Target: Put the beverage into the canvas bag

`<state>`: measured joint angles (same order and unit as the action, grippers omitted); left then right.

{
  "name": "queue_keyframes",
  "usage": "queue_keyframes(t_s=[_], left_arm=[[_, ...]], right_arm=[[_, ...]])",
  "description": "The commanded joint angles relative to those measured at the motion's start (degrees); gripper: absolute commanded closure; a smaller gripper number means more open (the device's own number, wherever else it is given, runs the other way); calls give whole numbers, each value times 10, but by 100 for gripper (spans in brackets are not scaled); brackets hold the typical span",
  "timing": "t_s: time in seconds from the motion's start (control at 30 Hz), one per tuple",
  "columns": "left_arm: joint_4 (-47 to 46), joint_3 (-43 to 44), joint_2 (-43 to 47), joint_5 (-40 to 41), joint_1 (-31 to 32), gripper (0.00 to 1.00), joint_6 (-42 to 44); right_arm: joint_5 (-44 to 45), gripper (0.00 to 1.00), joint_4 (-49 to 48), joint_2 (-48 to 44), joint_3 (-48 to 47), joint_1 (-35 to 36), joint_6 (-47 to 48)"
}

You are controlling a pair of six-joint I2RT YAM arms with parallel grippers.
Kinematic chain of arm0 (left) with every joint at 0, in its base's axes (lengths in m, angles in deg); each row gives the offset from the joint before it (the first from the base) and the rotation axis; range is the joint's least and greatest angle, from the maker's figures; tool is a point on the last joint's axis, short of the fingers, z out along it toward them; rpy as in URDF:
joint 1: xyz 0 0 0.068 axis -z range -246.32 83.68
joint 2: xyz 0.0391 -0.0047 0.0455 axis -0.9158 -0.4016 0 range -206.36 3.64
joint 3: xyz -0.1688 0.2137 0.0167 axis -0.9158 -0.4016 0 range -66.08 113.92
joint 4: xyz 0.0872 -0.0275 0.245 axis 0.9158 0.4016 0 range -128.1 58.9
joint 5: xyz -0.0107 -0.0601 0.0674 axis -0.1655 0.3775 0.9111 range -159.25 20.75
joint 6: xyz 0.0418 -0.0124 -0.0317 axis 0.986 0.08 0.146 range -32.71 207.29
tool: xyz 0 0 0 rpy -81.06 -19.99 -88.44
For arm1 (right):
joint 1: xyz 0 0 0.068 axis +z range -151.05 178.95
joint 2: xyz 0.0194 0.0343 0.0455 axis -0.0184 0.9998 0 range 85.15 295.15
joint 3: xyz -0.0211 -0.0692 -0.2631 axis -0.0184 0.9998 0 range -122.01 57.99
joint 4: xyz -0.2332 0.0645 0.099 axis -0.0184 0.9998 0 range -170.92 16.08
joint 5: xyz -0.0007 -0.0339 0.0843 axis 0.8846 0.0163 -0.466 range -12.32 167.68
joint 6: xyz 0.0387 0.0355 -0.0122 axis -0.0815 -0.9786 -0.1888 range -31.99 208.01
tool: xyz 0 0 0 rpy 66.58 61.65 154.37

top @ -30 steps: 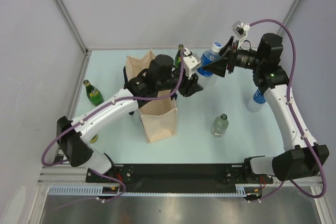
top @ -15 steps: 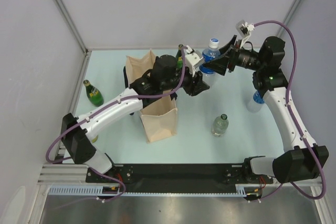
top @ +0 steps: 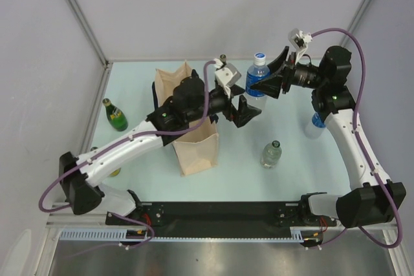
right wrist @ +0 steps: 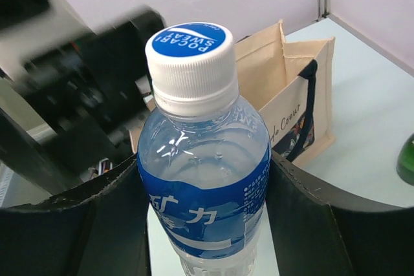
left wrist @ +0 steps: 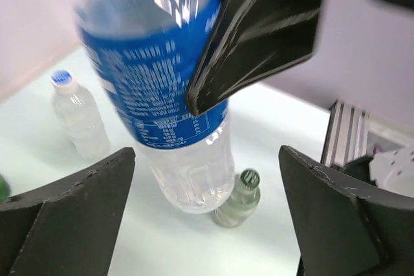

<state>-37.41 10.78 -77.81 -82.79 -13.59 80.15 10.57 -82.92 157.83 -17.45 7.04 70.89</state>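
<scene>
The beverage, a clear bottle (top: 257, 77) with a blue label and white cap, hangs in the air right of the canvas bag (top: 194, 143). My right gripper (top: 264, 86) is shut on its labelled body (right wrist: 204, 179), one finger on each side. The beige bag (right wrist: 294, 88) with dark handles stands upright behind the bottle in the right wrist view. My left gripper (top: 248, 110) stands open just beside the bottle, not touching it. Its fingers (left wrist: 65, 218) are spread wide, and the bottle (left wrist: 162, 95) hangs in front of their tips.
A small clear bottle with a green cap (top: 272, 153) stands right of the bag. A water bottle (top: 315, 124) stands by the right arm, and a green bottle (top: 116, 114) at the left. Another green bottle top (top: 223, 59) shows behind the left wrist.
My left gripper has opened wide and moved up a little. The right gripper keeps the bottle and has tipped it more upright.
</scene>
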Motion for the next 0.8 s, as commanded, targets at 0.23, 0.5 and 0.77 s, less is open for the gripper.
queue_keyframes(t_s=[0.23, 0.5, 0.77], left_arm=[[14, 28, 108, 65, -42, 0, -103], [125, 136, 59, 35, -66, 0, -220], [202, 203, 5, 8, -65, 6, -271]], right_arm=[[9, 100, 87, -45, -4, -8, 153], [18, 100, 134, -66, 18, 12, 271], [50, 100, 174, -63, 16, 46, 292]])
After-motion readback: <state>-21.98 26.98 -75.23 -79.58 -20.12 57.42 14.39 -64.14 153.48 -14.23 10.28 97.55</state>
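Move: The left hand, open, has the blue-label beverage bottle just off its fingertips: middle about 3 cm ahead, 4 cm right and 5 cm higher. The right hand grips that bottle; the canvas bag lies some 23 cm to its left, 3 cm ahead and 27 cm lower. On the table, the clear bottle stands about 14 cm ahead and 5 cm right of the right hand, the small clear bottle 13 cm back and 7 cm right, both roughly 33 cm lower. Up and away from the bottle the left hand climbs about 10 cm and swings left, fingers still wide open, easing slightly back down and right at the end while it rolls some 20 degrees. The right hand keeps its grip on the bottle, sinking about 5 cm and drifting back a little, its wrist tilting so the fingers dip roughly 10 degrees. ##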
